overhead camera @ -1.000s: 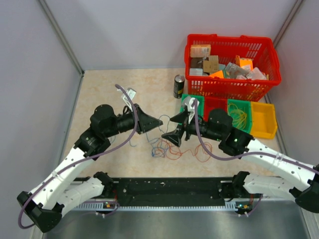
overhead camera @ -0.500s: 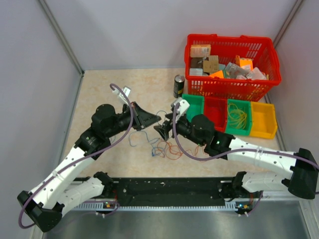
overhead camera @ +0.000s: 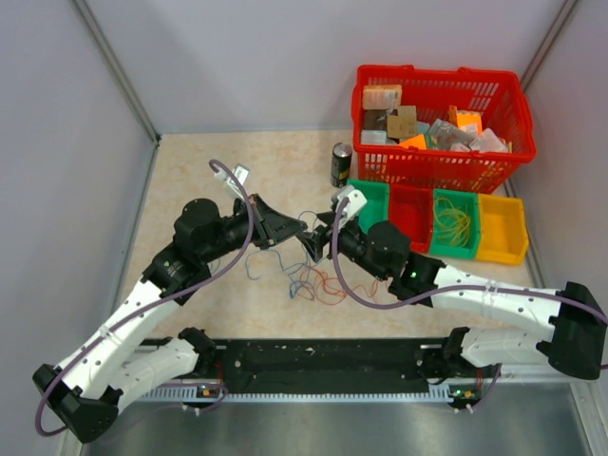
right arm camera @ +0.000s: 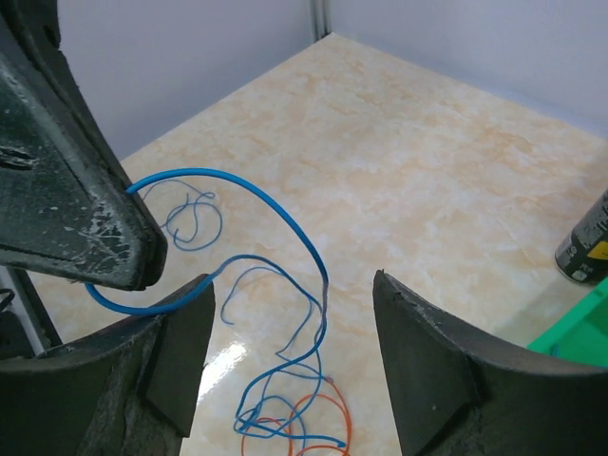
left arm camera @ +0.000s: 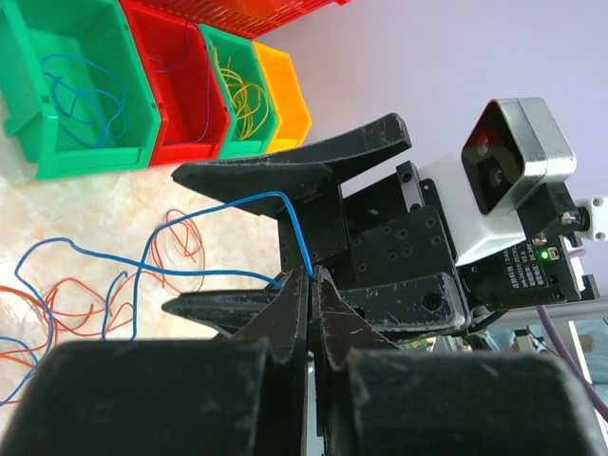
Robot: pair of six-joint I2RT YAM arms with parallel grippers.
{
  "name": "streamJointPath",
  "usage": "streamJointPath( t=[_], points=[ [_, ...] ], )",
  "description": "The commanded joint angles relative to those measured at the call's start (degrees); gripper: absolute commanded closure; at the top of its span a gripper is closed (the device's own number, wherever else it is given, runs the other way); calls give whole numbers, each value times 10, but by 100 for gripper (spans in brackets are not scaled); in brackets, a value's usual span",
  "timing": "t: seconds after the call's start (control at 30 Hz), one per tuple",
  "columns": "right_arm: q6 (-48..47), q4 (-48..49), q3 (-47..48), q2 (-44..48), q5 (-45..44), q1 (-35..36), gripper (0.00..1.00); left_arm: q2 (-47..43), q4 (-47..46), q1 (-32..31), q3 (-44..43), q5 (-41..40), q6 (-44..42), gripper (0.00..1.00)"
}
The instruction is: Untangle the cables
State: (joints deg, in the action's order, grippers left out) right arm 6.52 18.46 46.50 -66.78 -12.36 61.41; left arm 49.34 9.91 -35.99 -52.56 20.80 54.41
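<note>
The cables lie as a tangle of thin blue, red and orange loops (overhead camera: 313,282) on the table between the two arms. My left gripper (left arm camera: 312,277) is shut on a blue cable (left arm camera: 285,201) that arches up from its tips and trails down into the tangle. In the top view the left gripper (overhead camera: 296,228) meets my right gripper (overhead camera: 312,243) tip to tip. The right gripper (right arm camera: 294,309) stands open, its fingers (right arm camera: 176,337) on either side of the hanging blue cable (right arm camera: 285,214) without touching it.
A row of small bins stands at the right: green (overhead camera: 377,195), red (overhead camera: 410,204), green with yellow wires (overhead camera: 456,220), yellow (overhead camera: 501,228). Behind them are a red basket (overhead camera: 437,72) full of items and a dark can (overhead camera: 340,164). A loose blue wire (overhead camera: 252,266) lies left of the tangle.
The right arm has swung left to meet the left gripper, and its jaws have narrowed around the blue cable. The left gripper has kept its hold and shifted slightly.
</note>
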Motion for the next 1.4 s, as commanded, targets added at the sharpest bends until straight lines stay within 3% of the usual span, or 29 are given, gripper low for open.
streamJointPath(
  t=[0.0, 0.13, 0.4, 0.67, 0.8, 0.93, 1.07, 1.27, 1.37],
  points=[
    [11, 26, 10, 3, -53, 6, 33, -9, -26, 0, -7, 8, 8, 100],
    [31, 32, 7, -2, -63, 6, 33, -7, -24, 0, -6, 9, 13, 100],
    [30, 115, -20, -8, 51, 5, 31, 0, -25, 0, -11, 3, 31, 100],
    [27, 86, -33, 2, 19, 6, 34, 1, -16, 0, -16, -10, 23, 100],
    [9, 62, -74, 50, -8, 6, 33, -1, 8, 0, -33, -23, 3, 100],
    [-5, 17, -91, 89, -30, 5, 24, -1, 18, 0, -43, -33, -10, 100],
    [-27, 24, -88, 103, 18, 6, 14, 11, 36, 0, -61, -31, -16, 100],
    [-5, 76, -49, 55, 57, 7, 2, 14, 45, 0, -62, -39, 1, 100],
    [3, 99, -26, 23, 32, 13, 1, 17, 49, 0, -61, -41, 13, 100]
  ],
)
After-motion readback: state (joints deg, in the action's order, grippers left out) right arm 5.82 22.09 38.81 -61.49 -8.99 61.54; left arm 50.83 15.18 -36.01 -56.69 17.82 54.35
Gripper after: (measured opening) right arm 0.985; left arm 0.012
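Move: The blue cable loop that the shut left fingertips hold hangs just in front of the right hand, about 3 cm ahead and 2 cm left, 1 cm above; those fingertips are roughly 2 cm ahead, 3 cm left and 4 cm up. From the left hand the loop is some 2 cm ahead, 1 cm right and 3 cm below. On the table, some 27 cm below the right hand, lies the red cable, 3 cm back and 5 cm right; the left green tray is about 16 cm ahead, 14 cm right and 25 cm below. Forward barely a centimetre, then back, left and slightly up, the right hand feels around the blue loop; then it dips down and to the right some 4 cm, easing back from the left fingertips, and comes about 2 cm left again. Its fingers spread from two-thirds to almost fully open without gripping, while the left hand nearly stays put and keeps its pinch. ##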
